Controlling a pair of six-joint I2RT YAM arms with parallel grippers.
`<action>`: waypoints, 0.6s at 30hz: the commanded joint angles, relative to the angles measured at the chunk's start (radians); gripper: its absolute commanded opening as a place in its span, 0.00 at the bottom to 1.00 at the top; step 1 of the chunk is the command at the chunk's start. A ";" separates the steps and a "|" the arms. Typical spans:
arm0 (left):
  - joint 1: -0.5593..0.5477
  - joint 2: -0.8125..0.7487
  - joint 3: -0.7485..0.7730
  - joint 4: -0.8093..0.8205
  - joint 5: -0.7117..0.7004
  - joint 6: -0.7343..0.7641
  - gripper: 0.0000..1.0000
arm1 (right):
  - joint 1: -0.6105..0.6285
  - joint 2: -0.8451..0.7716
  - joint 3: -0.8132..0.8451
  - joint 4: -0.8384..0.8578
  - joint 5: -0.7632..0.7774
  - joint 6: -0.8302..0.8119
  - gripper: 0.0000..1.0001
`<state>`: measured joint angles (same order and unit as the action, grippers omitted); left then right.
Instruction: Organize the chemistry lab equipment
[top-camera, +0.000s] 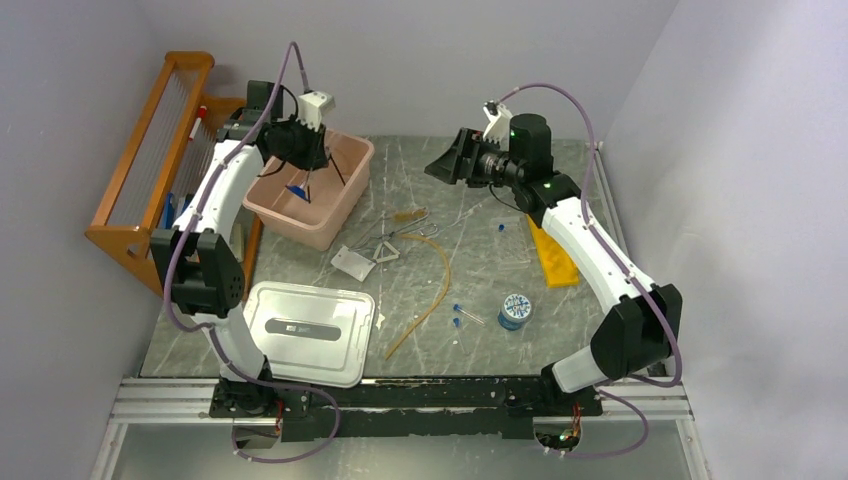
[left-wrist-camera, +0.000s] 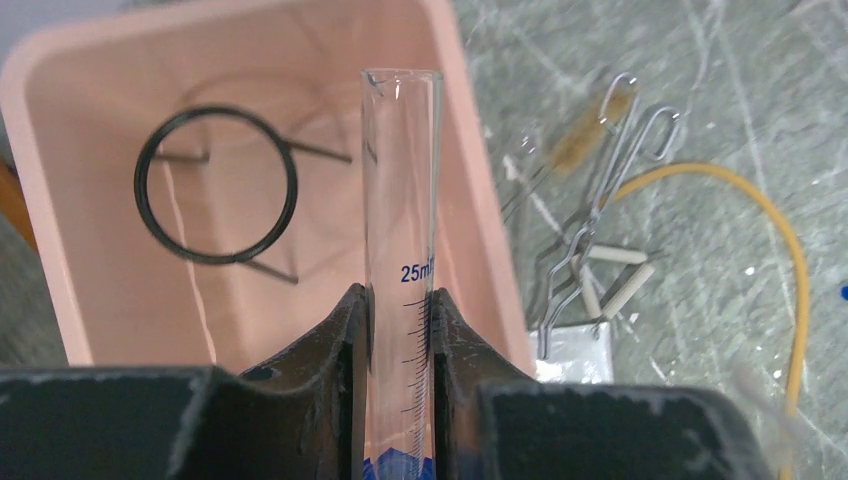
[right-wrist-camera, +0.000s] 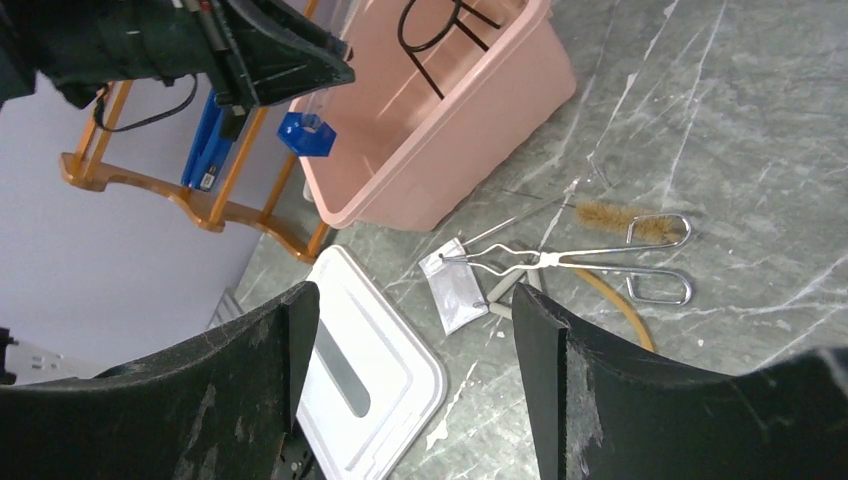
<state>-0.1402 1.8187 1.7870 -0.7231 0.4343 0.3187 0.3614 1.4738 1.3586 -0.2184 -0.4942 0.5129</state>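
My left gripper (left-wrist-camera: 400, 300) is shut on a clear 25 ml measuring cylinder (left-wrist-camera: 400, 180) with a blue hexagonal base (top-camera: 297, 189), held above the pink tub (top-camera: 345, 205). The black wire tripod ring (left-wrist-camera: 216, 185) lies inside the tub. My right gripper (right-wrist-camera: 415, 300) hangs open and empty over the back of the table (top-camera: 445, 160). On the table lie the tan rubber tube (top-camera: 432, 290), square gauze (top-camera: 352, 262), wire triangle (top-camera: 386, 250), metal tongs (right-wrist-camera: 570, 260), a brush (right-wrist-camera: 610, 215), tiny blue-capped vials (top-camera: 458, 312) and a yellow cloth.
The white lid (top-camera: 305, 330) lies at the front left. An orange wooden rack (top-camera: 150, 180) stands along the left wall. A small round blue-and-white item (top-camera: 515, 310) sits front right. Walls close in on the left, back and right.
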 joint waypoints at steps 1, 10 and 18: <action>0.025 0.027 0.005 -0.058 -0.032 0.035 0.05 | 0.003 0.009 -0.003 0.005 -0.048 -0.026 0.74; 0.016 0.125 -0.071 0.012 -0.040 -0.016 0.05 | 0.002 0.025 -0.014 0.021 -0.075 -0.011 0.74; -0.057 0.123 -0.186 0.148 -0.165 -0.084 0.05 | 0.003 0.061 0.005 0.032 -0.087 0.008 0.73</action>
<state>-0.1543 1.9415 1.6402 -0.6838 0.3447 0.2756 0.3618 1.5162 1.3491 -0.2134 -0.5587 0.5121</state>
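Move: My left hand already holds the glass measuring cylinder over the pink bin, whose middle lies about 5 cm to its left, 1 cm ahead and some 15 cm below. The black tripod stand is in the bin, roughly 7 cm ahead and 3 cm left. Out on the table, about 22 cm down, the tongs lie some 12 cm right and 7 cm back, the white packet 3 cm right and 13 cm back. From my right hand, the bin is about 28 cm left, 8 cm ahead, 22 cm down. I lower the cylinder into the bin beside the tripod stand, my left hand sinking about 11 cm, after easing barely 2 cm right at the start and then drifting slightly back and left. As it goes down, the fingers tip some 15 degrees further downward and keep their grip on the glass. ##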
